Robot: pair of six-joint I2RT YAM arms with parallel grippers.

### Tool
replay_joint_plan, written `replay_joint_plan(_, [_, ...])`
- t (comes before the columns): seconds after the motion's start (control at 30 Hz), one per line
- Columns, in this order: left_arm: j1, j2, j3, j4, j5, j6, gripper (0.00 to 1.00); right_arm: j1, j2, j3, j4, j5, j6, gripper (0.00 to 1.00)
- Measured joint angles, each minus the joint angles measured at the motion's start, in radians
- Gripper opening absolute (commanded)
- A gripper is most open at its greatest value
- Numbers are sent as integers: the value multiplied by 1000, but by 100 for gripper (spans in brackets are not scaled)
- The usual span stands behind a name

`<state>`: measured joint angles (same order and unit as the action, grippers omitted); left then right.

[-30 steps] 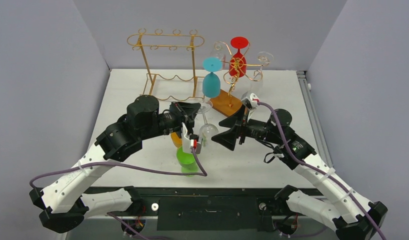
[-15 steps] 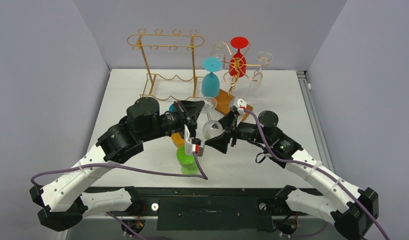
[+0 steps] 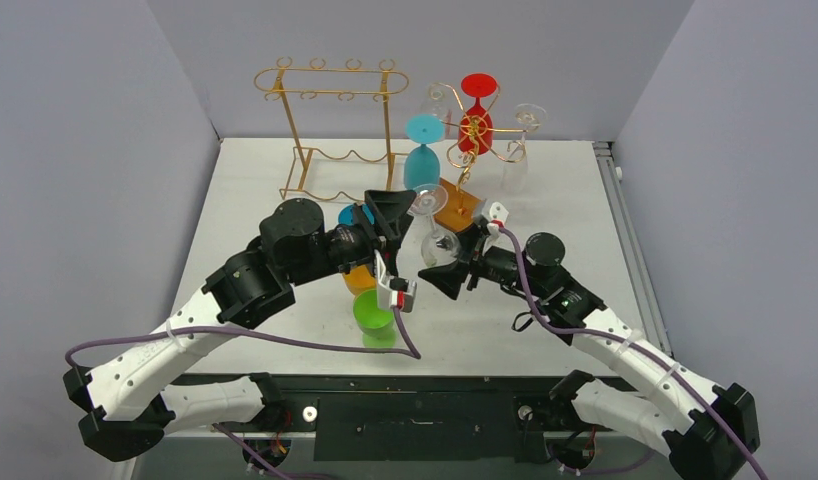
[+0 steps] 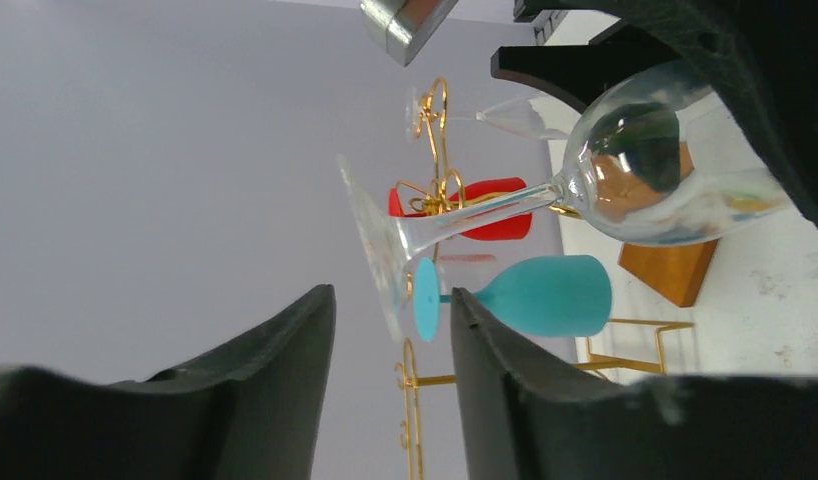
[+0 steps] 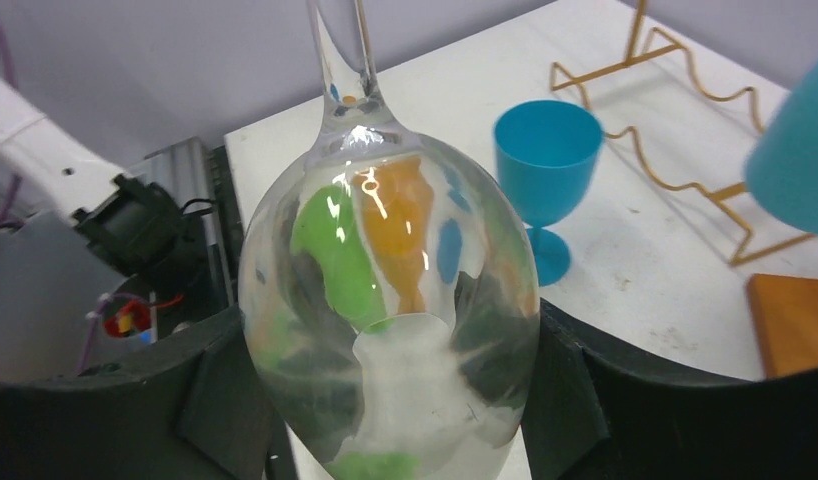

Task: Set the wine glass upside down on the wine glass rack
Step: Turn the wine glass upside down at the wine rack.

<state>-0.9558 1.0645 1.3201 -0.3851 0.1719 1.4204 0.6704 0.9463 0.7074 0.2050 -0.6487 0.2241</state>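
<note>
The clear wine glass (image 3: 436, 243) is held in the air above the table's middle. My right gripper (image 3: 442, 257) is shut on its bowl (image 5: 385, 260), one finger pressed against each side, with the stem pointing away from the wrist. My left gripper (image 3: 396, 222) stands open just left of the glass. In the left wrist view the glass's foot (image 4: 377, 250) lies beyond the left gripper (image 4: 393, 296), with nothing between the fingers. The gold wine glass rack (image 3: 482, 135) on a wooden base stands at the back. Teal (image 3: 422, 165), red (image 3: 476, 120) and clear glasses hang upside down on it.
A green cup (image 3: 370, 312), an orange cup (image 3: 360, 279) and a blue cup (image 5: 543, 160) stand under and beside my left arm. A tall gold wire rack (image 3: 330, 82) stands at the back left. Grey walls close in the table on three sides.
My right gripper moved in from the right and closed on the bowl. My left gripper opened and let go of the glass. The glass moved slightly right and back, its foot still pointing up.
</note>
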Motion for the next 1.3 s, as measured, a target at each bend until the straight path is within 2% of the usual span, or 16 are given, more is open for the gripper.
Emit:
replay_joint_plan(0.03, [-1, 0, -1, 6, 0, 0, 74, -15, -5, -12, 14, 21, -3, 57])
replay_joint_plan(0.07, [-4, 0, -1, 15, 0, 0, 82, -30, -5, -24, 28, 41, -5, 55])
replay_joint_plan(0.23, [-11, -2, -1, 47, -4, -20, 97, -108, 4, -93, 126, 132, 16, 55])
replay_joint_plan(0.37, [-11, -3, -1, 45, -21, -50, 100, -153, 36, -116, 196, 204, 22, 54])
replay_joint_plan(0.43, [-11, -4, -1, 44, -34, -68, 96, -161, 53, -116, 222, 227, 21, 54])
replay_joint_plan(0.57, [-11, -18, -1, 35, -58, -115, 96, -184, 89, -116, 267, 260, 19, 54])
replay_joint_plan(0.8, [-11, -50, -1, 6, -93, -206, 96, -251, 151, -116, 344, 289, 22, 55])
replay_joint_plan(1.3, [-11, -63, -1, -39, -121, -282, 96, -315, 364, -60, 426, 301, 23, 55])
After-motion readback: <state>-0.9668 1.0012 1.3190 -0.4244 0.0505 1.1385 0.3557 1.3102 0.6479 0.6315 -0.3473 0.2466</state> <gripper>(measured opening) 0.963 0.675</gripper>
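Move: The right hand holds the clear wine glass by its bowl, foot up. The rack's hub lies about 24 cm ahead, 6 cm to its right and 4 cm up. Of the hanging glasses, the blue one's bowl is some 25 cm ahead and 4 cm left, the clear one's 26 cm ahead and 19 cm right, both about 6 cm lower. From the left hand the hub is about 24 cm ahead, 13 cm right and 8 cm down. Forward and to the right, the right hand carries the upside-down glass about 18 cm out to the front of the gold rack, turning some 35 degrees clockwise and keeping its grip on the bowl; it sinks about 6 cm, mostly towards the end. The left fingers spread from slightly parted to wide open beside the foot, and that hand draws off about 3 cm left, rolling a little. ##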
